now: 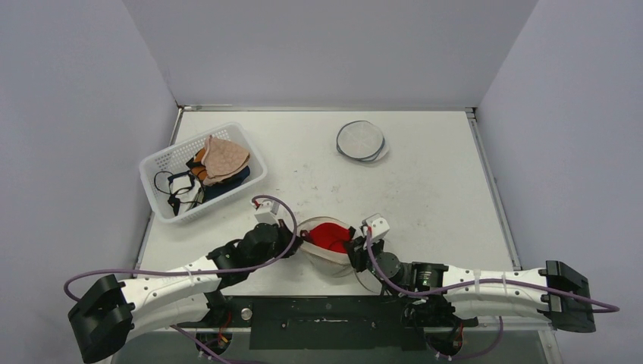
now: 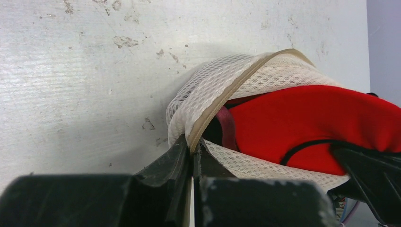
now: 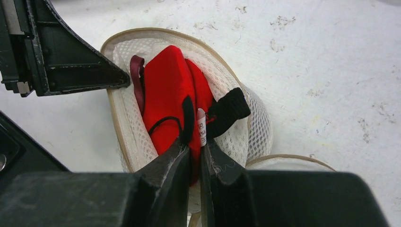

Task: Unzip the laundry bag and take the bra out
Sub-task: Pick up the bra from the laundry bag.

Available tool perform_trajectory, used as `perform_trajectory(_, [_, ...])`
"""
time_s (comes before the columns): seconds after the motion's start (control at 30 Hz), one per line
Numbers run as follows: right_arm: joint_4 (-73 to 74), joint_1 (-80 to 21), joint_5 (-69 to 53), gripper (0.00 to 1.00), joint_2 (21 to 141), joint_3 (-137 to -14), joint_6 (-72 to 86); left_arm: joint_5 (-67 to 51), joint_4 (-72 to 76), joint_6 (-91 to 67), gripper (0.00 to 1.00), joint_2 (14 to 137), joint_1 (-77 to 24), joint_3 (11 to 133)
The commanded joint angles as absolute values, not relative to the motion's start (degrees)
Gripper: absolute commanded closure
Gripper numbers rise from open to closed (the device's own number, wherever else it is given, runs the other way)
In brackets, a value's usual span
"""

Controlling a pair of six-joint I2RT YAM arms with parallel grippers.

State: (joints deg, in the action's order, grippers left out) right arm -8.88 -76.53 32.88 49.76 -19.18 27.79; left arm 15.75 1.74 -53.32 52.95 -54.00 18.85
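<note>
The white mesh laundry bag (image 1: 324, 260) lies open at the near middle of the table, its beige zipper rim (image 2: 222, 97) spread wide. A red bra (image 1: 328, 235) with black trim sits inside it, bulging out of the opening (image 3: 165, 90). My left gripper (image 2: 194, 150) is shut on the bag's beige rim at the left side (image 1: 297, 236). My right gripper (image 3: 195, 145) is shut on the red bra's edge next to its white label, at the bag's right side (image 1: 354, 250). The left gripper's black fingers (image 3: 85, 71) show in the right wrist view.
A white plastic basket (image 1: 163, 163) at the back left holds a peach bra and dark garments. Another round mesh laundry bag (image 1: 361, 141) lies flat at the back middle. Part of the bag's loose rim (image 3: 288, 160) curls on the table by my right fingers.
</note>
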Motion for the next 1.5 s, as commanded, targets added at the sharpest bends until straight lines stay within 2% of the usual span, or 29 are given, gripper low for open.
perform_trajectory(0.0, [-9.52,-76.29,30.45,0.92,47.37,-19.47,32.5,15.64,8.36,-51.57,1.0,53.65,-54.05,18.17])
perform_trajectory(0.07, [-8.24,-76.17,28.85,0.8,47.48,-20.52,32.84,15.56,9.11,-51.06,1.0,54.01,-54.19,18.02])
perform_trajectory(0.2, [-5.52,-75.34,27.38,0.41,47.57,-23.34,34.4,15.64,9.49,-49.91,1.0,54.66,-54.56,18.23])
perform_trajectory(0.3, [-3.67,-73.35,25.92,0.29,47.08,-24.86,36.21,15.73,9.45,-49.43,1.0,54.72,-54.73,18.21])
perform_trajectory(0.4, [-1.75,-70.26,23.76,0.23,46.43,-26.06,37.82,15.98,9.3,-48.69,1.0,54.45,-54.96,17.95])
perform_trajectory(0.6, [3.67,-64.99,18.35,0.2,47.4,-29.04,36.53,16.77,7.91,-47.86,1.0,53.19,-55.05,17.11])
perform_trajectory(0.8, [7.22,-64.07,14.05,0.21,51.14,-31.99,37.05,17.4,6.88,-47.64,1.0,52.15,-55.05,16.62])
perform_trajectory(1.03, [6.07,-64.13,15.8,0.22,49.82,-33.58,33.8,17.4,5.91,-47.1,1.0,51.89,-55.04,16.44])
perform_trajectory(1.3, [11.67,-63.99,17.64,0.21,59.28,-40.33,30.02,17.46,5.7,-46.92,1.0,51.35,-55.08,16.26])
perform_trajectory(1.47, [11.89,-63.98,16.11,0.21,60.56,-39.39,32.04,17.3,5.74,-46.83,1.0,51.78,-55.06,16.48])
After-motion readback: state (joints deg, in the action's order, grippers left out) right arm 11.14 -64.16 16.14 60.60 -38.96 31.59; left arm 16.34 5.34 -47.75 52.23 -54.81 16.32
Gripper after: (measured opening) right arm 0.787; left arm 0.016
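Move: My right fingers hold an edge of the bra; its middle lies in the bag's mouth about 6 cm to their left, 3 cm ahead and 3 cm below. The laundry bag's middle is some 7 cm left, 2 cm ahead and 8 cm below, and its opened lid about 5 cm right, 4 cm back and 9 cm below. From my left hand, on the bag's rim, the bra lies some 8 cm to the right, level in reach and roughly 1 cm higher. I spread my right fingers wide and let go of the bra's edge, easing back about 1 cm as they open. Then I bring the hand forward and up in small, uneven steps, finally going left over the bag's mouth and starting to sink, with the fingers tipped some 10–15 degrees farther down, astride the bra. My left hand stays almost in place, still pinching the rim. ##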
